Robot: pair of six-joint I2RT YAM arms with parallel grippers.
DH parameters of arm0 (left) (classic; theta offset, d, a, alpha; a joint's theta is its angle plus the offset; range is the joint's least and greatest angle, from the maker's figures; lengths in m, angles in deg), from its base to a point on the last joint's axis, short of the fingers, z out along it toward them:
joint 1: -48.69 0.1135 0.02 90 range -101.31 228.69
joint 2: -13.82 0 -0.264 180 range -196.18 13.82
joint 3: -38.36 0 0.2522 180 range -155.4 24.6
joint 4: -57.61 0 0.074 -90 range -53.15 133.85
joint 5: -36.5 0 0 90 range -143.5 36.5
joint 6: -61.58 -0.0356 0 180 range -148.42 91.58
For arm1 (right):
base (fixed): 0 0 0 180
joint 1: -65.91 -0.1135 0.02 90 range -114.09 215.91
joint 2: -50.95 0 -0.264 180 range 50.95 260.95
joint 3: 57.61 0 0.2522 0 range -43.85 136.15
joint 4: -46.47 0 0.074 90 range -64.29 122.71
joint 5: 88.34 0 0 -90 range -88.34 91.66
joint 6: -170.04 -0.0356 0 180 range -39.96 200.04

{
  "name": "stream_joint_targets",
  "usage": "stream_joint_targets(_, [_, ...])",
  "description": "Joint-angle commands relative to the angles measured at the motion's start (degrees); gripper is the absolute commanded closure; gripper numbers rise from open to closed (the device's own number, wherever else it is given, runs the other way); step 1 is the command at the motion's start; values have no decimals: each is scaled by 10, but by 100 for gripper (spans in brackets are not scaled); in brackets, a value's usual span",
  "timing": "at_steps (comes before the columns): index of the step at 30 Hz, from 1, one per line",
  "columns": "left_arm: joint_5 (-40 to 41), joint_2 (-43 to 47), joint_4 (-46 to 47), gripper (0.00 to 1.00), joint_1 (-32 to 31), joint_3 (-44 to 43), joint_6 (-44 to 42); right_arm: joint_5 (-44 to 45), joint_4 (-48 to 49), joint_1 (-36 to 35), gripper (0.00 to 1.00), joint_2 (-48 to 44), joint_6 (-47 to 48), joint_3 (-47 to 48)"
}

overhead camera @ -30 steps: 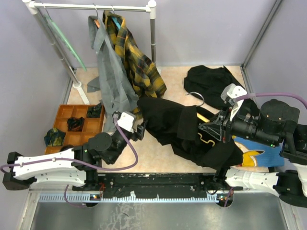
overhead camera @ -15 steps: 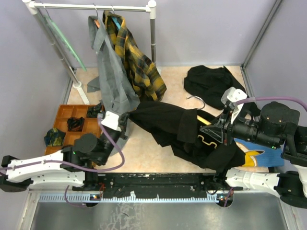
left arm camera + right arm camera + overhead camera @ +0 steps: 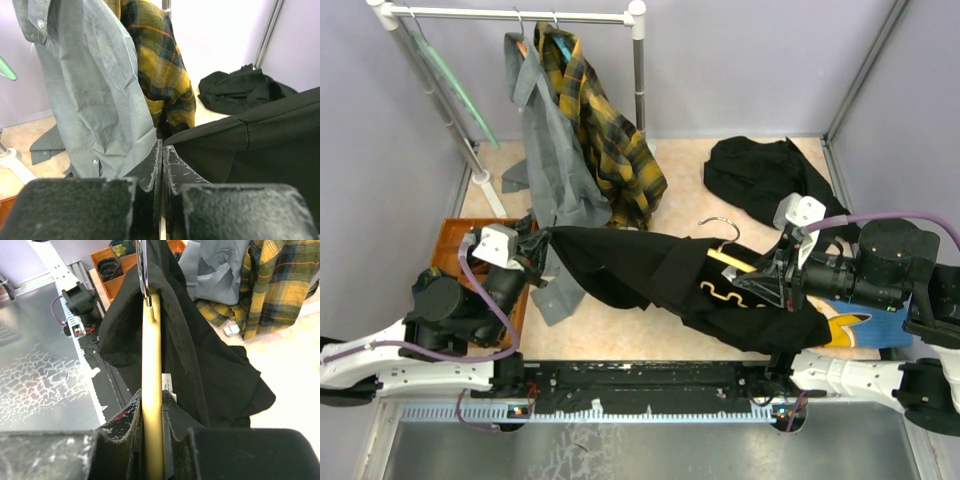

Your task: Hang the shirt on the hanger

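Note:
The black shirt [image 3: 640, 265] hangs stretched between my two grippers, high over the floor. My left gripper [image 3: 538, 243] is shut on its left edge; in the left wrist view the fingertips [image 3: 159, 150] are pressed together at the cloth's corner [image 3: 240, 145]. The yellow hanger [image 3: 725, 260], silver hook [image 3: 720, 226] pointing away, is held in my right gripper [image 3: 742, 281]. In the right wrist view the yellow bar [image 3: 151, 355] runs up from between the shut fingers [image 3: 131, 412]. The shirt [image 3: 210, 355] drapes along the bar's right side, its white label [image 3: 167, 384] showing.
A clothes rack [image 3: 520, 14] at the back carries a grey shirt [image 3: 555, 150], a yellow-and-black plaid shirt [image 3: 605, 120] and a pale green hanger [image 3: 460, 90]. Another black garment [image 3: 760, 175] lies back right. An orange tray [image 3: 455, 240] sits left; a blue cloth [image 3: 855, 325] lies right.
My left gripper closed on the shirt's edge and drew it leftward, pulling the cloth out long. The right gripper kept its hold on the hanger and shifted slightly.

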Motion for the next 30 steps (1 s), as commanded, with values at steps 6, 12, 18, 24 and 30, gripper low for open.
stream_joint_targets(6, [53, -1, -114, 72, 3, -21, 64, -57, 89, 2, 100, -23, 16, -3])
stream_joint_targets(12, [7, -13, -173, 28, 3, -77, 88, -47, 63, 2, 100, -17, 29, -7])
stream_joint_targets(18, [-76, -71, -238, 22, 3, -166, 89, -79, 55, 2, 100, -12, 37, -17])
stream_joint_targets(24, [-262, -117, -227, 19, 3, -215, 59, -104, 50, 1, 100, -4, 38, -23])
stream_joint_targets(30, [-436, -180, -207, 15, 3, -257, 9, -116, 51, 2, 100, 1, 41, -29])
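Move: The left hand still pinches the end of the black shirt; the hanger's hook base lies some 22 cm to its right and roughly 3 cm back, about level, with the shirt's middle about 14 cm right, 4 cm back and 5 cm lower. The grey shirt hangs some 14 cm ahead and 1 cm left, the plaid shirt roughly 16 cm ahead and 9 cm right. From the right hand, which keeps hold of the hanger, that hook base is about 4 cm left and 3 cm forward, about level. Down about 2.5 cm first, the left hand opens wide and lets go of the black shirt's end, then rises some 6 cm and swings right and back over the shirt towards the hanger, turning clockwise by nearly 30 degrees. The right hand keeps its grip on the hanger, easing it slightly back, left and down with a small counter-clockwise turn. ##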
